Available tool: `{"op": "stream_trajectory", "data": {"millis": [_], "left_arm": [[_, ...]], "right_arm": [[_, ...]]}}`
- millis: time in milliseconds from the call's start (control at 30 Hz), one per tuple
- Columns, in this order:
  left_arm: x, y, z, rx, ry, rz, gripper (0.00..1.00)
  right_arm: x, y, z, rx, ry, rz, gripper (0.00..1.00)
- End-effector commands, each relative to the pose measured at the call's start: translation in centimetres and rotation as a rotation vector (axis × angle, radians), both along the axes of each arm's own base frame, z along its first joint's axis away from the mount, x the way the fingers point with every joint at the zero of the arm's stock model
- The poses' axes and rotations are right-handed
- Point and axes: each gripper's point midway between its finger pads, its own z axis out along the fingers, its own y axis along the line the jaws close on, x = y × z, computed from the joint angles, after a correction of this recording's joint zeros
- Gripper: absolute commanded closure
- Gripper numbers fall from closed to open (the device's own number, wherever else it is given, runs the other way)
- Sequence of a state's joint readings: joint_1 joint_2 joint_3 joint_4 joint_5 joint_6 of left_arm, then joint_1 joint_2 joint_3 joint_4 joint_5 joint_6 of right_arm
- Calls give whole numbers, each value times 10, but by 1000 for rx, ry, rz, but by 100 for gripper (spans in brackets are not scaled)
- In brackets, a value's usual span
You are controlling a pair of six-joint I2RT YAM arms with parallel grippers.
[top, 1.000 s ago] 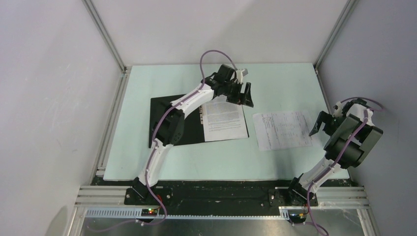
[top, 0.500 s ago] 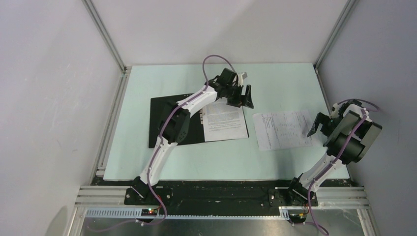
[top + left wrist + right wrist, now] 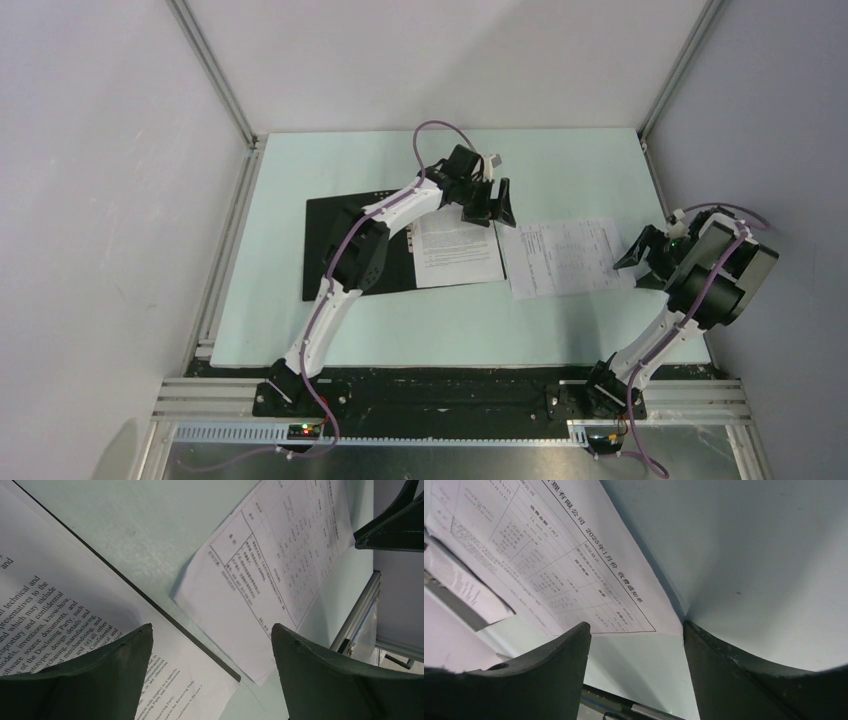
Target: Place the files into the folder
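Observation:
The folder lies open on the table, black inside up. One of the files rests on its right half. A second sheet, printed with a table, lies just right of the folder, its left edge at the folder's right edge. My left gripper hovers open over the folder sheet's upper right corner; the left wrist view has that gripper above the folder's edge and the loose sheet. My right gripper is open at the loose sheet's right edge, one finger against the paper.
The pale green table ends at a metal frame rail on the right, close behind the right arm. Grey walls enclose the table at the back and on both sides. Both arm bases sit on the black rail at the near edge.
The loose sheet has slid left until it meets the folder. My right gripper followed it leftward and its jaws narrowed somewhat. The left gripper moved down.

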State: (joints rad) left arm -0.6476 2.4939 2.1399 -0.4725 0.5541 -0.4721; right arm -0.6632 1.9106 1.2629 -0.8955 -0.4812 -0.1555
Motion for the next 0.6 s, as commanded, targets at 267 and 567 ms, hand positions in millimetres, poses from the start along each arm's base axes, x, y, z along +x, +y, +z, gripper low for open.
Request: {"op": "stream_trajectory", "data": {"millis": [267, 567], "left_arm": [[-6, -2, 50, -71, -47, -20, 8], [-10, 2, 60, -73, -60, -23, 8]], "right_arm": [[32, 28, 3, 255, -198, -12, 39], [48, 30, 6, 234, -250, -4, 48]]}}
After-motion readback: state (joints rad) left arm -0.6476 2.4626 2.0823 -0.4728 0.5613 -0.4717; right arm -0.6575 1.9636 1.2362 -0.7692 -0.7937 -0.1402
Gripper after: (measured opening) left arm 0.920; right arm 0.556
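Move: The file lies flat with its near right corner at the right fingers; its middle is about 16 cm left of that hand, 4 cm ahead and 2 cm lower. The folder's middle is some 52 cm left and 9 cm ahead of the right hand, with the page on it roughly 42 cm left and 9 cm ahead. From the left hand, the file's middle is about 16 cm right, 9 cm back and 4 cm below. Right fingertips sweep about 5 cm forward and left, swinging 20 degrees, pushing the file's edge while partly closing. ##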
